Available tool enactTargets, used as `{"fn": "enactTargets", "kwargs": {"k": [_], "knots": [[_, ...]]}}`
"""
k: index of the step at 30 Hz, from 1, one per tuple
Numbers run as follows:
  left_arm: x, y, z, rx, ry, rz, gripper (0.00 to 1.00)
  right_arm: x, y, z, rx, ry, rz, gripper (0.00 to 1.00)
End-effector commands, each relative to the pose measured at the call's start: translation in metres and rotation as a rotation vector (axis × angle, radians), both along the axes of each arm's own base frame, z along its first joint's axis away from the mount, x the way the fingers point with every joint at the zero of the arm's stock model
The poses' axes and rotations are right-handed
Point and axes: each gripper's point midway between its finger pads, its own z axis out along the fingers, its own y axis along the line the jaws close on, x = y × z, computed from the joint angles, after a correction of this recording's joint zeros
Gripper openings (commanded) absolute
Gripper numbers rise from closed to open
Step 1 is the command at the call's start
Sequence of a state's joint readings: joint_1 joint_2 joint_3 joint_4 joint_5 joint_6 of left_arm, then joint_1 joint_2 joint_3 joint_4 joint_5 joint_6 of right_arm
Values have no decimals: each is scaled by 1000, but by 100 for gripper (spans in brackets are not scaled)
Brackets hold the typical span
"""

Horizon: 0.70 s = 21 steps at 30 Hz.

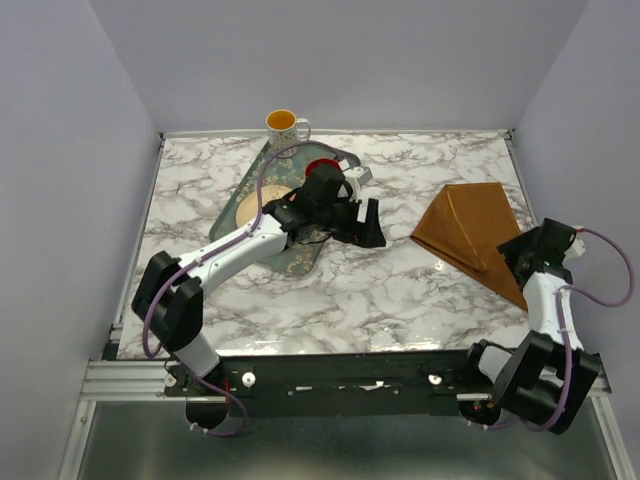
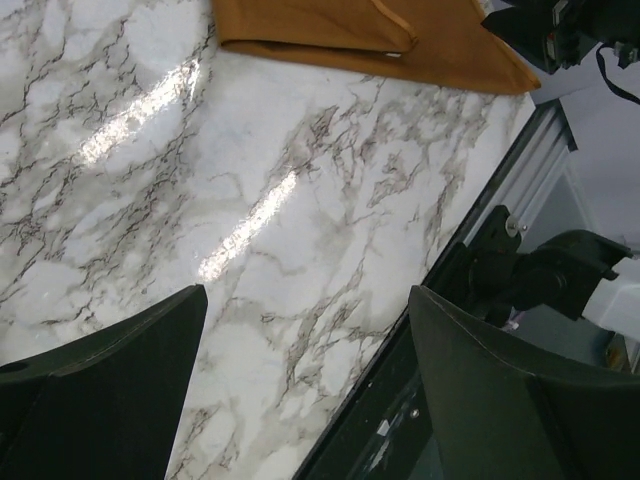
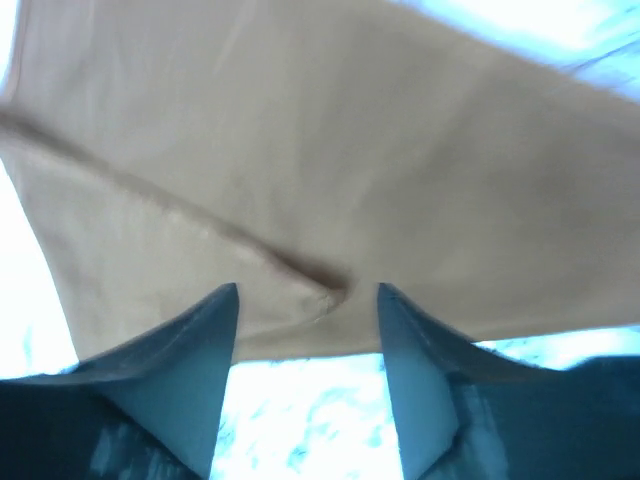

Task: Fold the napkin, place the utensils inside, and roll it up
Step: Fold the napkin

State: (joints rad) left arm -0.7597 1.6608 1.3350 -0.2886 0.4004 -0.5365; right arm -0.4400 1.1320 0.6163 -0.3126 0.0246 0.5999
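Observation:
The rust-brown napkin point(image 1: 470, 232) lies partly folded on the right of the marble table. My right gripper point(image 1: 527, 258) sits at its near right corner. In the right wrist view the napkin point(image 3: 350, 150) fills the frame, and a folded corner lies just ahead of the gap of my right gripper point(image 3: 307, 295), whose jaws are open and clamp nothing. My left gripper point(image 1: 366, 224) hovers mid-table beside the tray. It stands wide open point(image 2: 305, 295) over bare marble, with the napkin point(image 2: 340, 30) farther off. The utensils are not visible; the left arm covers part of the tray.
A dark green patterned tray point(image 1: 232, 205) at the back left holds a plate point(image 1: 250, 207) and a red object point(image 1: 322, 167). A yellow mug point(image 1: 285, 124) stands behind it. The table's metal front rail point(image 2: 470, 240) runs along its near edge.

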Motion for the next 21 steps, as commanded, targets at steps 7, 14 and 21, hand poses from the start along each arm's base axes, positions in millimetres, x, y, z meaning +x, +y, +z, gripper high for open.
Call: {"fn": "enactTargets", "kwargs": {"k": [7,14,21], "knots": [[-46,46,45,-65,-148,-35,93,-107,-81,4,-36,42,-637,86],[-47,51,47,-59,-165,-28,94,-143,-96,-36,65,115,-794,85],[-42,41,39,-69,-121,-43,93,-155,-118,-52,43,104,-803,84]]}}
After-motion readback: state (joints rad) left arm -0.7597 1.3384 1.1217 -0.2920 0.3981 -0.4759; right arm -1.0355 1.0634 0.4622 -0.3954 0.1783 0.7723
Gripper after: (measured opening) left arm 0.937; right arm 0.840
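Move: Nearly under the right hand, some 5 cm down, lies the folded-over tip of the napkin, about 1 cm ahead and 3 cm left. The napkin's near right corner, next to be reached, is roughly 12 cm back, 10 cm right and 6 cm below; the tabletop's near right corner lies about 9 cm farther back and 4 cm farther right of that. From the left hand the napkin corner is some 40 cm right, 12 cm back and 17 cm down. Swinging back and to the right off the fold just laid, the right hand travels about 18 cm towards the napkin's near right corner, first rising slightly, then sinking to finish low beside it. The wrist turns roughly 45 degrees clockwise and the fingers spread from partly to nearly wide open. Meanwhile the empty left hand draws back, left and up. ##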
